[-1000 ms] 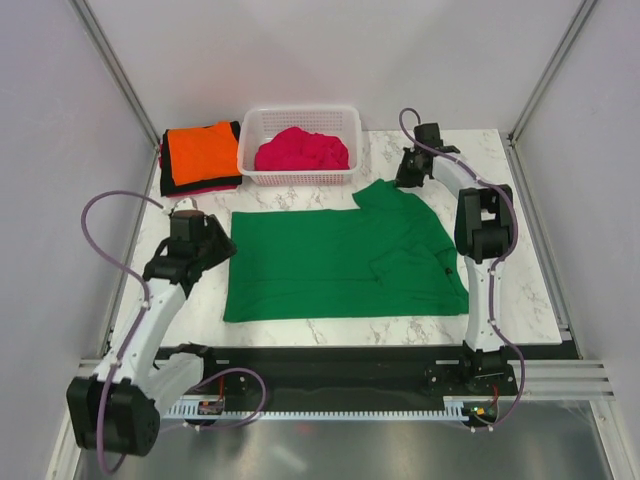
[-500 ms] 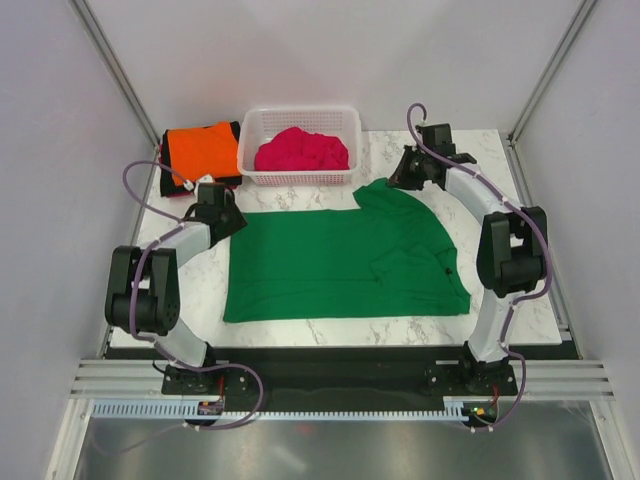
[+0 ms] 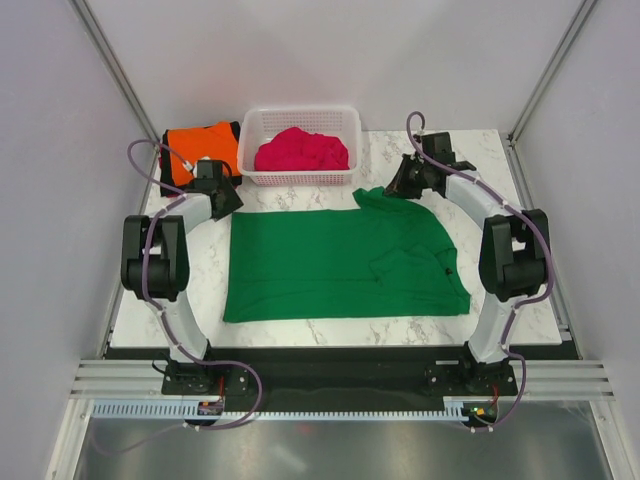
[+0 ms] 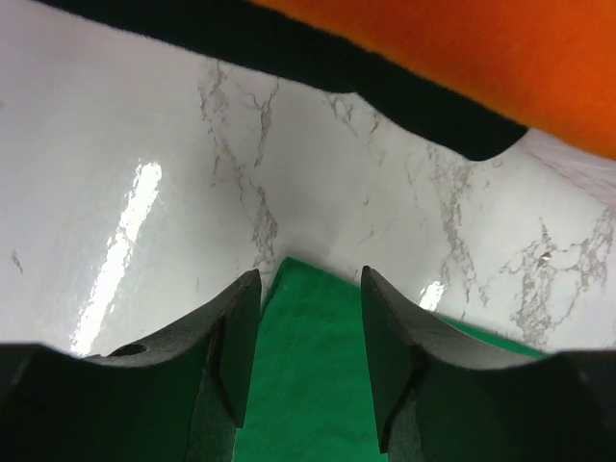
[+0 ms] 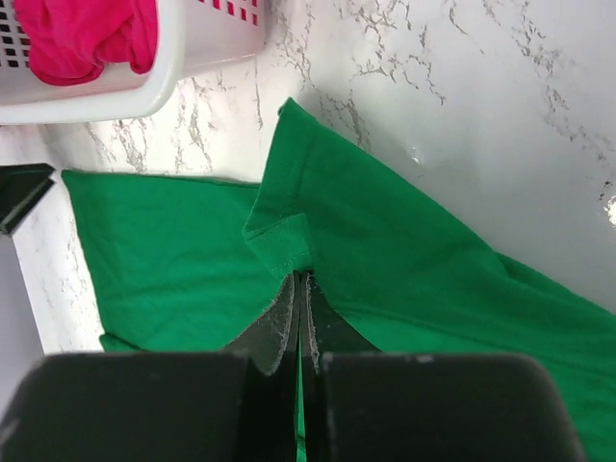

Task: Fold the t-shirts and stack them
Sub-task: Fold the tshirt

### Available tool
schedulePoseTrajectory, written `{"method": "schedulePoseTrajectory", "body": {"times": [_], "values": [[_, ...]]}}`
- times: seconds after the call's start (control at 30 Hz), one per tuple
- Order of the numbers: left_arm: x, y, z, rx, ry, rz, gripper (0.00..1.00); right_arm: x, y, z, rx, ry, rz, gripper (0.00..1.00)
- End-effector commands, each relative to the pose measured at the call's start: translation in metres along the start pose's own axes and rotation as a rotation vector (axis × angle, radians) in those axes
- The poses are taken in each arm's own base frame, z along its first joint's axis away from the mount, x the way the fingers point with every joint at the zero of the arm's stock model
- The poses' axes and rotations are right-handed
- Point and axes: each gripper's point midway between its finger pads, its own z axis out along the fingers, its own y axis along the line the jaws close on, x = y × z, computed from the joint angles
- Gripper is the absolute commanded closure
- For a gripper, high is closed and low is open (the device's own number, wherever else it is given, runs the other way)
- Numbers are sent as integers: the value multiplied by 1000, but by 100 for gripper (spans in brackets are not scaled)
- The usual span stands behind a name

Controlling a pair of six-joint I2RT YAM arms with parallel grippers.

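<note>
A bright green t-shirt (image 3: 330,265) lies spread flat on the marble table (image 3: 200,290). My left gripper (image 3: 224,202) is at its far left corner, jaws open. In the left wrist view that green corner (image 4: 298,318) lies between the open fingers (image 4: 241,346) of the left gripper (image 4: 310,284), flat on the table. My right gripper (image 3: 400,186) is shut on the green t-shirt at its far right edge. In the right wrist view the right gripper (image 5: 300,277) pinches a folded green hem (image 5: 284,241).
An orange t-shirt (image 3: 200,148) lies on dark ones (image 3: 178,186) at the back left, and shows as orange (image 4: 500,48) over black (image 4: 404,96) in the left wrist view. A white basket (image 3: 300,113) at the back holds a magenta-pink t-shirt (image 3: 302,150).
My left arm has swung from the near left up to the green shirt's far left corner, its jaws narrowing a little. The right gripper has shifted slightly nearer with the cloth.
</note>
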Motion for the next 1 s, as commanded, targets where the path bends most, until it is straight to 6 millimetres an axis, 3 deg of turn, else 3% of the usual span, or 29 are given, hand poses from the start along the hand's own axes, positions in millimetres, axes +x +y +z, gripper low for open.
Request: {"method": "schedulePoseTrajectory", "body": {"times": [0.0,0.13,0.33,0.63,0.8,0.97], "values": [[18,5,5,-28,89,-33,47,-20,32,-25,-83,-81,-44,100],[36,6,6,-21,139,-65,48,-20,33,-27,-84,-85,-42,100],[44,7,13,-20,165,-70,56,-18,32,-28,-82,-81,-39,100],[36,-11,5,60,174,-72,97,-12,32,-42,-71,-88,-48,100],[23,-12,-16,66,136,-58,98,-7,30,-68,-60,-120,-61,100],[13,-12,-42,89,100,-29,98,14,27,-91,-53,-124,-67,100]]}}
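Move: The t-shirt's far left corner lies almost under the open left fingers, about 3 cm down and 1 cm back and to the right. From this hand, the folded orange stack is some 14 cm ahead and 9 cm left, the basket roughly 17 cm ahead and 20 cm right. The right hand already holds the far edge; from it the near hem is about 28 cm straight back and 10 cm down, that left corner some 45 cm left and level ahead. The left fingers dip about 2.5 cm, easing slightly back and tipping a little steeper, then shut on the shirt's far left corner and pinch it before starting to rise and draw back. The right hand keeps its pinch on the far edge, lifts a couple of centimetres, hovers while the left closes, then draws back about 5 cm towards the near hem while rising further. ##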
